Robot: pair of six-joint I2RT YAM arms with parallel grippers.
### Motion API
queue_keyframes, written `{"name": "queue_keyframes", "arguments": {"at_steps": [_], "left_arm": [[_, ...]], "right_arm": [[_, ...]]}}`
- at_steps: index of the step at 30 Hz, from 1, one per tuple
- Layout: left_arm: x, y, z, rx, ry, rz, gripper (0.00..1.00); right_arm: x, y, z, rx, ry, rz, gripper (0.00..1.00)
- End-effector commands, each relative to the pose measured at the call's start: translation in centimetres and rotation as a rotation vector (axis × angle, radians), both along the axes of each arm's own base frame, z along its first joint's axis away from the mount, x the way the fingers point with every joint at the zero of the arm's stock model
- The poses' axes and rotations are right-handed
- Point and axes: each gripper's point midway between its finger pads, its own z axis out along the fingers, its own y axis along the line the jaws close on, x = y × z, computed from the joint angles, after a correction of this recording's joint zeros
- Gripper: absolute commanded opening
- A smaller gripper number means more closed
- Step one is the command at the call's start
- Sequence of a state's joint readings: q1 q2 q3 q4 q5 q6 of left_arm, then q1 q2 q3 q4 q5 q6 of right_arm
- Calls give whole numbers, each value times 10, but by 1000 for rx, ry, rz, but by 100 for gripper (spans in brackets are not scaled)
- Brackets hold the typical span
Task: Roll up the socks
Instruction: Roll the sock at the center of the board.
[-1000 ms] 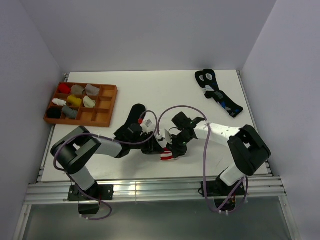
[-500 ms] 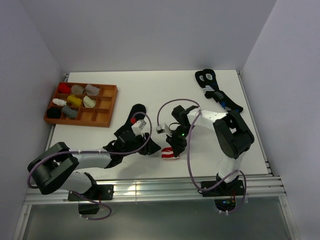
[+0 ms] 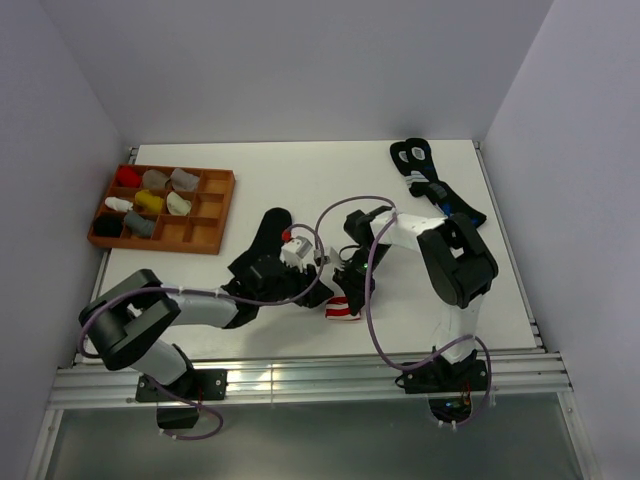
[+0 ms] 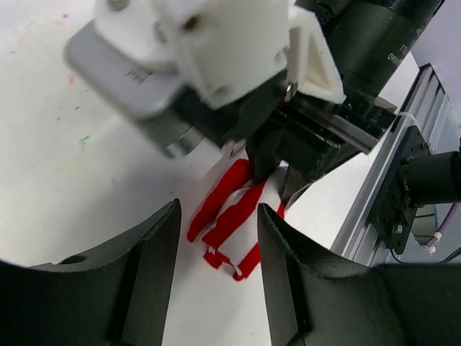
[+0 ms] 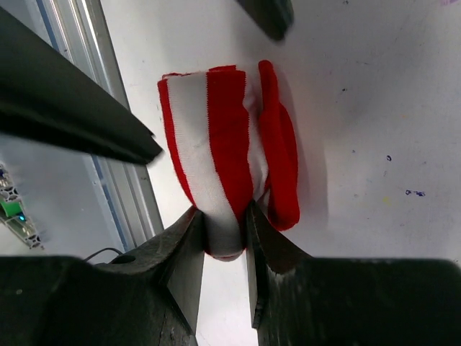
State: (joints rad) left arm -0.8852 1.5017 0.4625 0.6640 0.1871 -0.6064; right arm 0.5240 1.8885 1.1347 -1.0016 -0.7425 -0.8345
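Observation:
The red-and-white striped sock (image 3: 343, 309) lies folded on the white table near the front edge. My right gripper (image 5: 225, 216) is shut on one folded end of this striped sock (image 5: 216, 130). My left gripper (image 4: 218, 216) stands open right beside it, and the sock (image 4: 232, 220) shows on the table past the gap between its fingers, touching neither. In the top view both grippers meet over the sock, left gripper (image 3: 318, 291) and right gripper (image 3: 350, 292). The black sock (image 3: 272, 224) lies flat behind my left arm, partly covered by it.
An orange compartment tray (image 3: 216, 216) with several small sock bundles stands at the back left. Dark socks with white rings and blue marks (image 3: 436, 191) lie at the back right. An aluminium rail (image 3: 300, 375) runs along the table's front edge, close to the striped sock.
My left gripper's jaws have spread wider beside the striped sock, and the left arm's elbow has swung right and back. The right gripper keeps its hold on the sock.

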Motion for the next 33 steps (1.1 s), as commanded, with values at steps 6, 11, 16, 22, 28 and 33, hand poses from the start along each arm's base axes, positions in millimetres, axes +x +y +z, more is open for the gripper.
{"name": "queue_keyframes", "arguments": {"at_steps": [6,11,16,22,28,33], "left_arm": [[-12,-35,11,-80,-44,-165,52],[-23,-39,3,-77,-18,-214,52],[-25,-41,-9,-48,4,-219,51],[-23,-42,-24,-13,28,-201,45],[-23,-44,-39,46,60,-200,19],[-25,-43,-53,96,92,-200,1]], "right_arm": [[10,-12,-11,-73,-19,-2,21],[10,-12,-12,-78,-18,-8,20],[13,-12,-13,-81,-21,-23,20],[16,-11,-13,-80,-31,-38,21],[18,-11,-16,-84,-60,-61,26],[23,-12,-16,-94,-100,-86,37]]}}
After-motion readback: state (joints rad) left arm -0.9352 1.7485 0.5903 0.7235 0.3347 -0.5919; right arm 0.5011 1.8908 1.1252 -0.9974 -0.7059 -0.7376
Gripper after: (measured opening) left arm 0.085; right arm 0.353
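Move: The striped red-and-white sock, folded into a bundle, lies about 5 cm to the left hand's right, some 3 cm back and 5 cm below. The right gripper, some 8 cm to the left hand's right, 3 cm back and 5 cm lower, already pinches the bundle, whose middle is roughly 3 cm to the right hand's left, level with it front to back and at its height. The flat black sock lies about 15 cm to the left hand's left, 12 cm farther out and 7 cm below. The striped sock's free side gets pinched by the left fingers: half open, they travel right, down and a little back towards it, about 6 cm in all, turning some 10 degrees clockwise, then shut on the cloth beside the right fingers while still easing right. The right hand keeps its grip nearly in place, shifting about 1 cm right near the end. ##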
